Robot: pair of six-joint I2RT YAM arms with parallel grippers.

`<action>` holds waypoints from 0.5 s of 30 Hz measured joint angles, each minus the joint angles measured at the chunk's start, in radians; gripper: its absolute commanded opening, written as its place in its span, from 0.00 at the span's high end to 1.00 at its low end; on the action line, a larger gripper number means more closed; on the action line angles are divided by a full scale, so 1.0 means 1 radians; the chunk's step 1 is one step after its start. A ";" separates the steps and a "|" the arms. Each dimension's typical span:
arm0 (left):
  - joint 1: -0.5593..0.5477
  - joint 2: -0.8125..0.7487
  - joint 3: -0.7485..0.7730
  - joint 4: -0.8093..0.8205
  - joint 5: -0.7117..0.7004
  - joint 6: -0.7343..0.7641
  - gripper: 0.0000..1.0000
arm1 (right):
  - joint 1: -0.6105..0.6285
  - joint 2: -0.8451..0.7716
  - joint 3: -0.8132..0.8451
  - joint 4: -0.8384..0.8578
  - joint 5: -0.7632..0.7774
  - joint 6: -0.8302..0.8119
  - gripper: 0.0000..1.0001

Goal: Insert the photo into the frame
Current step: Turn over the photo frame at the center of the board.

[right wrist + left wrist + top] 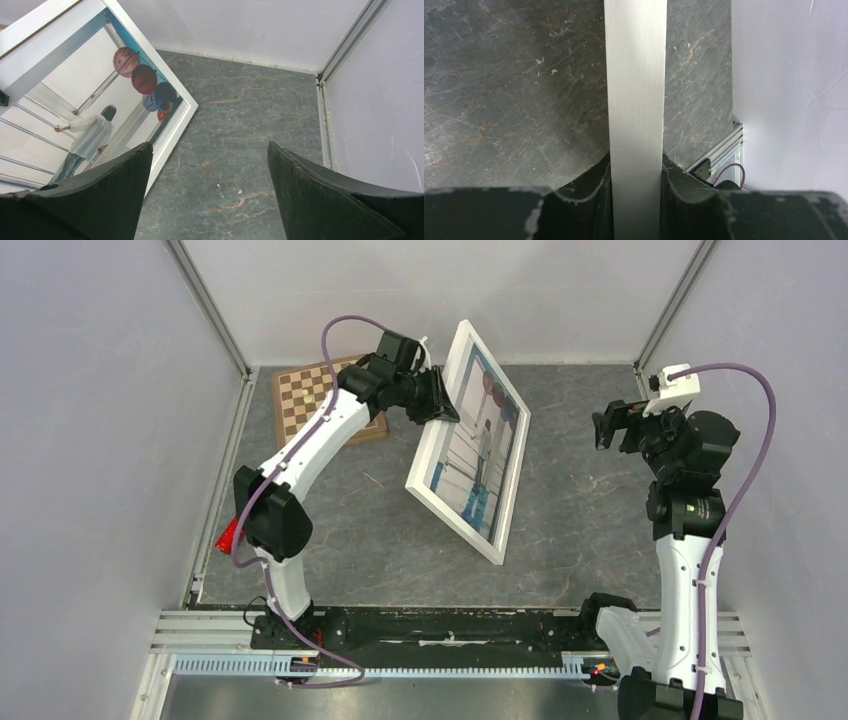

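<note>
The frame (437,502), with a white front, stands tilted on its long edge in the middle of the table, its upper end raised toward the back. The photo (486,452) shows through its front: a person in white with red and blue balloons. My left gripper (437,400) is shut on the frame's upper left bar; in the left wrist view that white bar (636,90) fills the gap between both fingers. My right gripper (612,428) hangs open at the right, apart from the frame. In the right wrist view it (210,150) is over bare table, with the frame (174,125) and photo (85,95) to its left.
A checkered chessboard (305,395) lies at the back left, partly under the left arm. A small red object (228,536) sits by the left wall rail. Grey walls close in the table on three sides.
</note>
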 measured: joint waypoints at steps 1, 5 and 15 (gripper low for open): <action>0.001 -0.016 -0.032 0.022 0.001 -0.007 0.98 | 0.000 -0.003 -0.004 0.000 0.000 0.000 0.12; 0.013 -0.101 -0.186 0.116 0.005 -0.030 0.98 | 0.000 -0.022 -0.039 0.005 -0.004 0.000 0.12; 0.068 -0.236 -0.597 0.456 0.076 -0.101 0.87 | 0.000 -0.053 -0.256 0.097 -0.076 0.001 0.13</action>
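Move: From the left hand, already pinching the frame's left rail, the middle of the board lies about 24 cm below, some 4 cm to the right and 3 cm back; the photo frame's own middle hangs roughly 8 cm right and 9 cm below, level fore and aft. The chessboard is about 26 cm left, 17 cm farther out and 24 cm below. From the empty right hand the frame's middle is about 25 cm left, 6 cm ahead and 19 cm below. Lowering the photo frame towards the board, the left hand sinks about 5 cm while easing some 3 cm left and 2 cm back, keeps its pinch on the left rail and rolls slightly, right side up, to lay the frame flatter. The open right hand drops about 8 cm beside the frame, quickening as it goes and drifting slightly left, its fingers dipping a little and touching nothing. ##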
